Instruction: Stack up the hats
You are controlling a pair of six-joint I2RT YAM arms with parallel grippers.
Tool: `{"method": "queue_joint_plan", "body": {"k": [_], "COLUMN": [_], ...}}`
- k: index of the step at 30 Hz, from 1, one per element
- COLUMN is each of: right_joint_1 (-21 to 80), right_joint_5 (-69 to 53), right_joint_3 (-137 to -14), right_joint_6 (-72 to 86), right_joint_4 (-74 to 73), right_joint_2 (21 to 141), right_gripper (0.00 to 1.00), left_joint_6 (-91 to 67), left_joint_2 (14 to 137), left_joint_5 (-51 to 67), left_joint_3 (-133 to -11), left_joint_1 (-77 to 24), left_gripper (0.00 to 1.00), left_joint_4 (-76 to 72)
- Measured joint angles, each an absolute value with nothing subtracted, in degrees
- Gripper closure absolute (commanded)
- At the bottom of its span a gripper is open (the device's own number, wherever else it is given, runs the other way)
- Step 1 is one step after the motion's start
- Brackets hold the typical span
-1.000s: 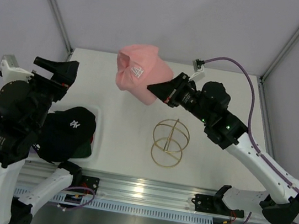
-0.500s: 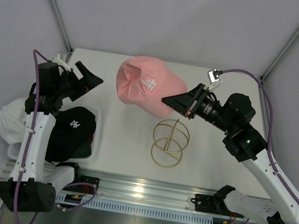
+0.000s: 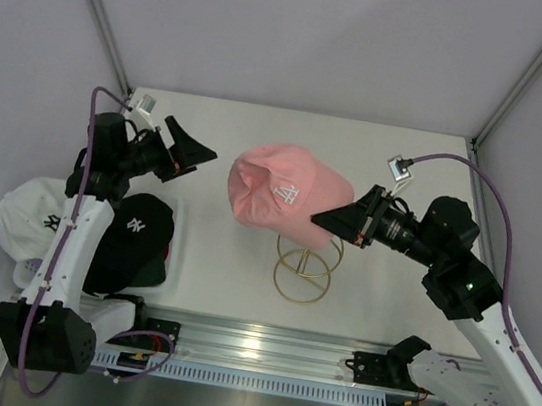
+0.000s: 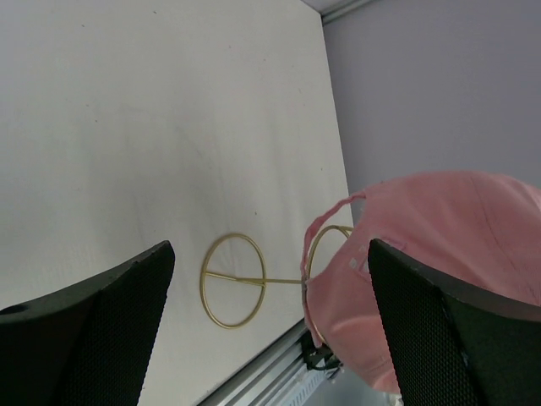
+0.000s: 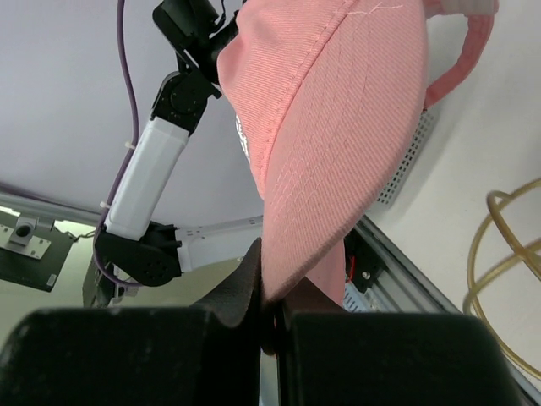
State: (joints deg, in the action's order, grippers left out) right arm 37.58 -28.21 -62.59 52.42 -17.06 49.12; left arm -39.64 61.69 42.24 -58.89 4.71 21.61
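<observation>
A pink hat [image 3: 280, 197] hangs in the air over the top of the gold wire stand [image 3: 304, 271], its brim pinched by my shut right gripper [image 3: 323, 220]. In the right wrist view the pink brim [image 5: 338, 127] runs straight into the closed jaws of the right gripper [image 5: 270, 315]. My left gripper [image 3: 193, 152] stands open and empty to the left of the pink hat [image 4: 423, 254]. A black hat with a white logo [image 3: 135, 234] lies at the left, over a red hat [image 3: 166, 252] and a dark green one [image 3: 147, 272]. A white hat [image 3: 31, 220] lies further left.
The white mesh basket [image 3: 177, 218] holds the hats at the left edge. The gold stand [image 4: 232, 279] has a ring base on the table near the front rail [image 3: 261, 348]. Grey walls close in the back and both sides.
My right gripper has carried the pink hat forward and rightward, from the back of the table to over the stand. The left arm swung toward the middle, uncovering the white hat.
</observation>
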Motion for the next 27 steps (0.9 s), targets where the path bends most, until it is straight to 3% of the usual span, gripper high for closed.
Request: {"method": "queue_joint_plan", "body": {"k": [14, 27], "right_joint_1": [28.84, 25.19], "right_joint_5": [-30.76, -33.21], "right_joint_3": [-48.14, -43.68], "right_joint_6": [60.10, 58.67], "right_joint_4": [-24.84, -30.13], "right_joint_2": [31.48, 26.65], "right_gripper": [1.00, 1.00], "left_joint_6": [-35.79, -32.01], "left_joint_2": [61.63, 64.66], "left_joint_5": [36.16, 30.72], "left_joint_3": [-57.21, -57.47], "left_joint_1": [-4.43, -7.51], "left_gripper": [0.01, 0.01], "left_joint_4": [26.24, 30.72]}}
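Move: My right hand grips the pink hat, whose crown lies about 11 cm to its left and 5 cm farther out, at nearly the same height. The wire hat stand waits below, its middle some 30 cm under that hand, roughly 3 cm farther out and 3 cm to the left. From my empty left hand the stand is about 33 cm right, 12 cm nearer the base and 20 cm down; the black hat is some 18 cm left, 10 cm back and 24 cm down. I lower the pink hat towards the stand with my right hand, about 10 cm down, slipping some 6 cm right and a little back, mostly early on, to bring the crown over the rings. My shut fingers keep their pinch while the wrist rolls about 15 degrees, far side dipping. My open left hand sinks about 6 cm and drifts right, touching nothing. ##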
